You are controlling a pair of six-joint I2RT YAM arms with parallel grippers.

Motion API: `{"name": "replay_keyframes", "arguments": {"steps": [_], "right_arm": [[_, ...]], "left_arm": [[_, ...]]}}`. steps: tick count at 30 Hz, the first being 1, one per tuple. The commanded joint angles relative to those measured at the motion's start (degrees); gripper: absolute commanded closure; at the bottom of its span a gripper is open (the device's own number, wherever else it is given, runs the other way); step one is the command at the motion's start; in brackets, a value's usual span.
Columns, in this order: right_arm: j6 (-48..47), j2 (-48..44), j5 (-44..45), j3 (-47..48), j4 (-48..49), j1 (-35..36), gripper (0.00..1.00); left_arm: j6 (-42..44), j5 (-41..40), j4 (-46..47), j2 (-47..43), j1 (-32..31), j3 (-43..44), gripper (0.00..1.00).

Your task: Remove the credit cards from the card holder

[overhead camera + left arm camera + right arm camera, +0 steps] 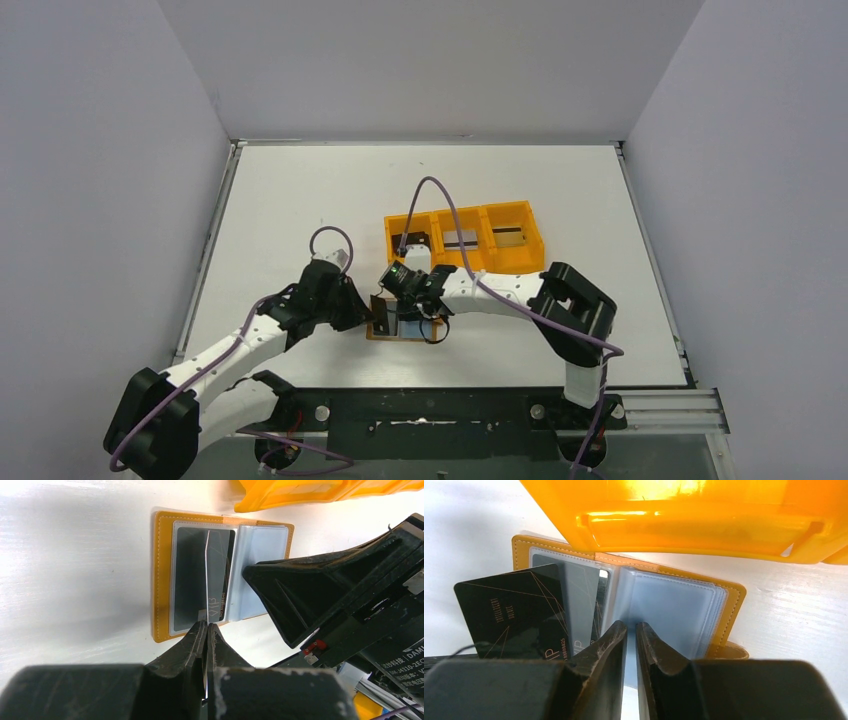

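Note:
The tan-orange card holder [402, 333] lies open on the table between both arms, its clear and pale blue sleeves facing up [161, 580] [734, 605]. My left gripper [368, 318] [206, 625] is shut on a thin black credit card [206, 570] [509, 615], which stands tilted up from the left sleeve. Another dark card [190, 580] shows inside that sleeve. My right gripper [425, 312] [631, 626] has its jaws almost closed, their tips set on the pale sleeves by the fold. Sleeve material shows in the thin gap.
The bright orange three-compartment tray [530, 225] stands just behind the holder, close over it in the wrist views [300, 492] [684, 525]. Flat cards lie in its compartments [460, 238]. Grey walls enclose the white table on three sides.

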Motion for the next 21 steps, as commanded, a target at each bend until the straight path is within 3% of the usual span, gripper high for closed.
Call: {"name": "replay_keyframes", "arguments": {"steps": [1, 12, 21], "right_arm": [[-0.7, -4.6, 3.0, 0.5, 0.6, 0.3, 0.84], [0.8, -17.1, 5.2, -10.6, 10.6, -0.1, 0.71], [1.0, -30.3, 6.5, -23.0, 24.5, -1.6, 0.50]], "left_arm": [[0.3, 1.1, 1.8, -1.6, 0.5, 1.1, 1.00], [-0.6, 1.9, 6.1, -5.1, 0.6, 0.2, 1.00], [-0.7, -0.2, 6.4, -11.5, 0.7, 0.9, 1.00]]}}
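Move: The left hand already pinches the black card, whose middle sits about 2 cm ahead of it and 2 cm to its right. The open card holder's middle is level with that hand, some 6 cm to its right and 4 cm below. From the right hand, the card holder is 1 cm back, 1 cm left and 1 cm below, the black card about 6 cm left, 2 cm ahead and 2 cm above, and the orange tray some 15 cm ahead and 11 cm right. Upward, the right hand comes off the clear sleeves beside the fold, climbing about 7 cm and, after a start nearly straight up, drifting some 3 cm to the right while its almost shut fingers open to about half and its wrist tilts. The left hand keeps its pinch on the black card and raises it about 4 cm, easing slightly forward, its fingers tipping up about 10 degrees. ##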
